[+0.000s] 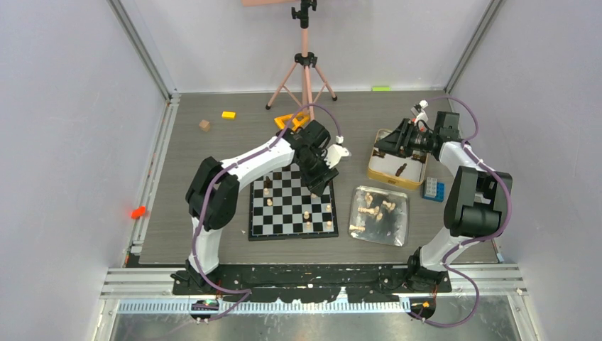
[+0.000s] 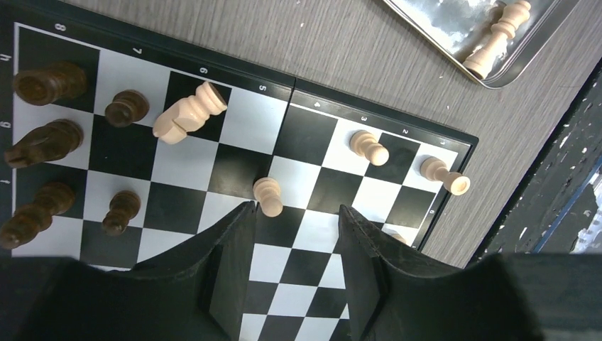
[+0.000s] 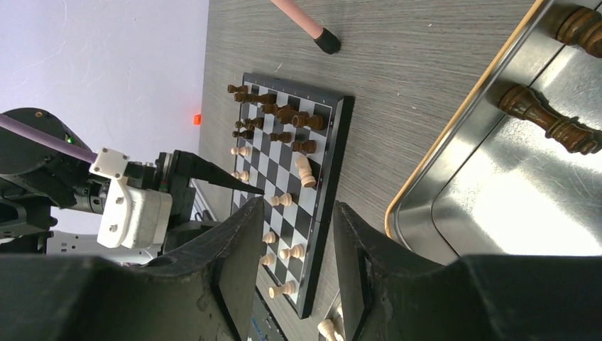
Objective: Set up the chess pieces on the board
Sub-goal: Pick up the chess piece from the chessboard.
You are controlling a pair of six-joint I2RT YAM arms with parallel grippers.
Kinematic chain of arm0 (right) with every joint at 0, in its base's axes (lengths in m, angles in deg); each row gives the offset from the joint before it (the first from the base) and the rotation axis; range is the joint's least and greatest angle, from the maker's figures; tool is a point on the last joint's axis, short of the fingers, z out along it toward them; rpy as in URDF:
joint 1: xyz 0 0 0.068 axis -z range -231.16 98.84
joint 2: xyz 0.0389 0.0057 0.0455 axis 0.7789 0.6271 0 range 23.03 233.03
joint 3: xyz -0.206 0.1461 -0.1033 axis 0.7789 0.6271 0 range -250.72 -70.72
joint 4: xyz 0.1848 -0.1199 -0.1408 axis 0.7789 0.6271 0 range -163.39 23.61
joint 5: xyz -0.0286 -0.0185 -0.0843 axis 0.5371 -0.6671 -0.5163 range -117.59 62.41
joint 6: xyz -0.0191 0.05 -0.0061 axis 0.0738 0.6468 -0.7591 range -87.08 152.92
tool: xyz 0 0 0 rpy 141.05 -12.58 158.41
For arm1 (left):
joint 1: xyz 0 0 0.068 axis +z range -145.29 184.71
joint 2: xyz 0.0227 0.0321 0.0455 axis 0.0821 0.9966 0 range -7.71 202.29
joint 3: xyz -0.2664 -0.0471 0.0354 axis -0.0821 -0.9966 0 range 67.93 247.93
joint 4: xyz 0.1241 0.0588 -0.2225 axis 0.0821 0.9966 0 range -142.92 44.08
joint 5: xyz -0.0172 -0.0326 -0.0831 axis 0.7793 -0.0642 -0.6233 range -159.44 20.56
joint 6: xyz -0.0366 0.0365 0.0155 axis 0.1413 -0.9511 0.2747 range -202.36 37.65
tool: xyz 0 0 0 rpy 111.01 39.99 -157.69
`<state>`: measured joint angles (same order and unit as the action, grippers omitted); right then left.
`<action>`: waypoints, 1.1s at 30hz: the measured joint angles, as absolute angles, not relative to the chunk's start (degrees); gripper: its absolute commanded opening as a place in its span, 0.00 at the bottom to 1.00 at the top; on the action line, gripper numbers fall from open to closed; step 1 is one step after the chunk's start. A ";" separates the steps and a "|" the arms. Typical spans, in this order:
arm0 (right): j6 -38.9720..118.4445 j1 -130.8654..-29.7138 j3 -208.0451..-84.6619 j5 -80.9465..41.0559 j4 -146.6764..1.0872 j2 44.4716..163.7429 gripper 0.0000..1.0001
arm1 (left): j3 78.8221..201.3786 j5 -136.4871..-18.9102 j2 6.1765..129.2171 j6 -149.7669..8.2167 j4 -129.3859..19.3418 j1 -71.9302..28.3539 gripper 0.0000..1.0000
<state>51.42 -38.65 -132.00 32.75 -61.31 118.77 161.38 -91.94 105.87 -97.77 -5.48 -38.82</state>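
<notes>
The board [image 1: 280,213] lies in the middle of the table, with dark chess pieces [image 2: 44,139] at one end and several light pawns [image 2: 369,147] spread over it. One light piece [image 2: 188,114] lies on its side. My left gripper [image 2: 297,213] hangs open over the board [image 2: 302,266], and a light pawn [image 2: 268,195] stands just past its left fingertip. In the top view the left gripper [image 1: 321,177] is above the board's far right corner. My right gripper [image 3: 298,209] is open and empty, hovering by the gold-rimmed tin [image 3: 454,128] that holds dark pieces [image 3: 546,124].
A silver tray [image 1: 355,195] with several light pieces [image 1: 369,210] sits right of the board. The gold-rimmed tin [image 1: 373,167] is behind it, and a blue block [image 1: 433,188] is to its right. A tripod [image 1: 305,71], yellow [image 1: 228,114], orange [image 1: 287,121] and wooden [image 1: 204,126] blocks stand at the back.
</notes>
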 measured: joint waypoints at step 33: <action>51.23 -38.65 -132.00 32.75 -61.27 119.08 0.46 | 156.75 -85.45 108.08 -101.60 -9.72 -41.20 0.04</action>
<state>51.23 -38.65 -132.00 32.75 -61.27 119.08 156.75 -85.45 108.08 -101.60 -9.72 -41.20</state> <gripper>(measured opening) 0.467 0.165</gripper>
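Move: The white pawn to be picked stands almost straight under the left hand, about 5 cm below and 1 cm to its left. From that pawn, the fallen white piece lies 5 cm ahead and 3 cm to the right, while another white pawn stands 4 cm back and 5 cm to the right. The idle right hand has the pawn to be picked about 25 cm to its left, 12 cm back and 11 cm lower. Straight down by about 4 cm goes the left hand onto the white pawn, easing barely a centimetre left as the wrist tips the fingers some 5 degrees nearer to vertical. The open fingers start shutting low over the board, most of the closing coming once the hand is nearly down, and they pinch the pawn by its upper part. ##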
